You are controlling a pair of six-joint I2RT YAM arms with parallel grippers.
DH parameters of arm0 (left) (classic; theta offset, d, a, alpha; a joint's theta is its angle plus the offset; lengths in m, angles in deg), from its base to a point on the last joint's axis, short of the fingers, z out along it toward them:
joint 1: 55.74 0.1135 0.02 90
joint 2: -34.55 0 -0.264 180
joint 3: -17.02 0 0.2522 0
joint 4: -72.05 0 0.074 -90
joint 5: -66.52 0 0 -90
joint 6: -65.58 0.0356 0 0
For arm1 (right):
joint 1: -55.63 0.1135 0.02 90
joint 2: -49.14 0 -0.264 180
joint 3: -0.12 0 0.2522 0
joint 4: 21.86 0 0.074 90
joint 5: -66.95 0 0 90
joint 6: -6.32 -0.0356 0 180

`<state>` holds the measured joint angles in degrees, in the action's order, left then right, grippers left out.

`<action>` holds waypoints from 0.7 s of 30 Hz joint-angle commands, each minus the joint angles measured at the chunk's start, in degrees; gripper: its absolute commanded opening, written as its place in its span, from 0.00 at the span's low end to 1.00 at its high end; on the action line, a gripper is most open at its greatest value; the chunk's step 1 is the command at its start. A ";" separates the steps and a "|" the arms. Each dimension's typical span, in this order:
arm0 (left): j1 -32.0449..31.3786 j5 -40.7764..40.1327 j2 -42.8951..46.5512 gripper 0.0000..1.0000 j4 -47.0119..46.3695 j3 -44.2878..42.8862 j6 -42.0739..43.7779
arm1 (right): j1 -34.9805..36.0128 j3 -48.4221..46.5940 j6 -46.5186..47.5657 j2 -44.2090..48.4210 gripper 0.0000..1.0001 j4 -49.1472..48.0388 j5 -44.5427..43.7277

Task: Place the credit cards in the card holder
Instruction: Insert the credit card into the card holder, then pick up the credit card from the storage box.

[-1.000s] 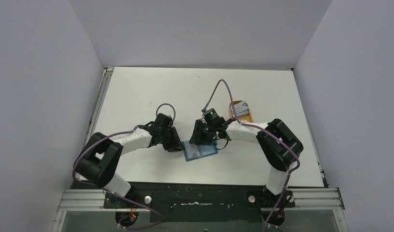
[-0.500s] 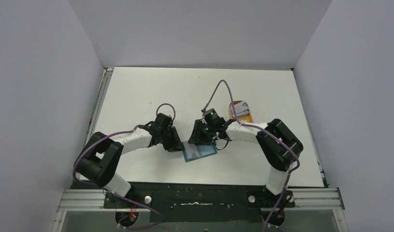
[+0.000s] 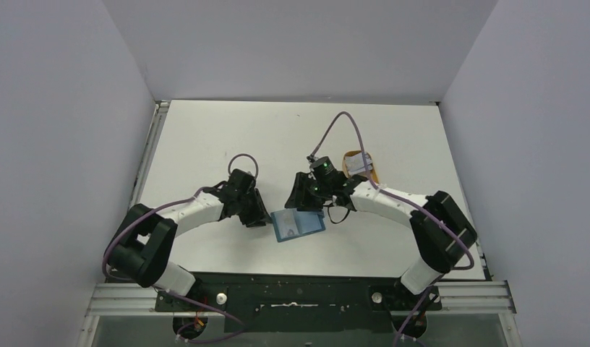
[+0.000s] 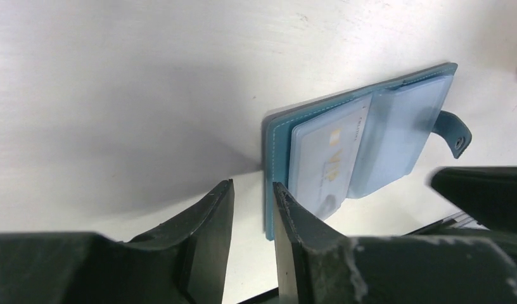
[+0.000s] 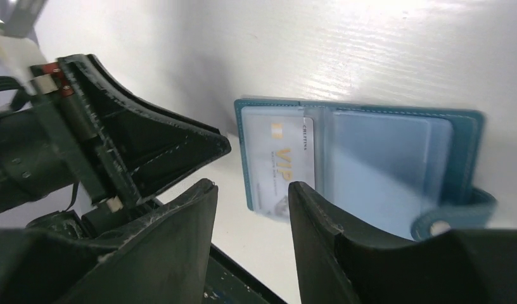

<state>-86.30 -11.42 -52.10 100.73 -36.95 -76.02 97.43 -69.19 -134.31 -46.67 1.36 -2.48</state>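
The teal-blue card holder [image 3: 298,225] lies open and flat on the white table, its snap tab [image 4: 455,133] to one side. A whitish credit card marked "VIP" [image 4: 325,158] sits in its left clear sleeve; it also shows in the right wrist view [image 5: 284,158]. My left gripper [image 3: 265,216] is low at the holder's left edge [image 4: 253,190], jaws a narrow gap apart and empty. My right gripper [image 3: 300,204] hovers just behind the holder [image 5: 251,187], open and empty. More cards [image 3: 359,162] lie at the back right.
An orange oval tray [image 3: 370,172] at the back right holds the loose cards, behind my right forearm. Grey walls close in the table on three sides. The two grippers are close together, either side of the holder.
My right arm has swung its elbow out to the right and its gripper has risen slightly from the holder. The left arm has shifted a little. The holder has stayed in place.
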 commanded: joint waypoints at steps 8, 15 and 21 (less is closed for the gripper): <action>1.65 -5.50 14.96 0.54 8.09 -1.48 5.02 | -6.23 -1.64 10.37 24.54 0.51 18.14 -28.80; 3.37 -6.85 24.71 0.94 2.84 2.33 4.10 | -24.42 7.39 3.90 28.85 0.68 11.33 -25.62; 4.02 -5.91 29.05 0.94 1.88 5.67 3.16 | -27.99 8.85 -5.72 24.26 0.65 3.13 -29.47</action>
<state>-82.61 -17.30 -25.11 105.30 -32.31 -72.26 69.91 -60.14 -132.76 -20.42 12.98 -27.81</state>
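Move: The right hand, empty and part open, is a good 6 cm above the table over the card holder, whose middle is about 2 cm back and 1 cm right of it. The loose cards in the tray lie some 16 cm ahead and 20 cm to its right; the tray's middle is about 12 cm ahead and 20 cm right. From the low left hand those cards are about 18 cm ahead and 28 cm right, and the holder's middle is 9 cm right, level with it fore and aft. No new contact: the right hand swings about 23 cm right and some 9 cm forward from the holder towards the tray, rising about 10 cm, then sinking half of that, turning clockwise some 40 degrees and opening a bit wider. The left hand leaves the holder's left edge, rising about 9 cm with a lesser shift left as its fingers spread nearly full open. ##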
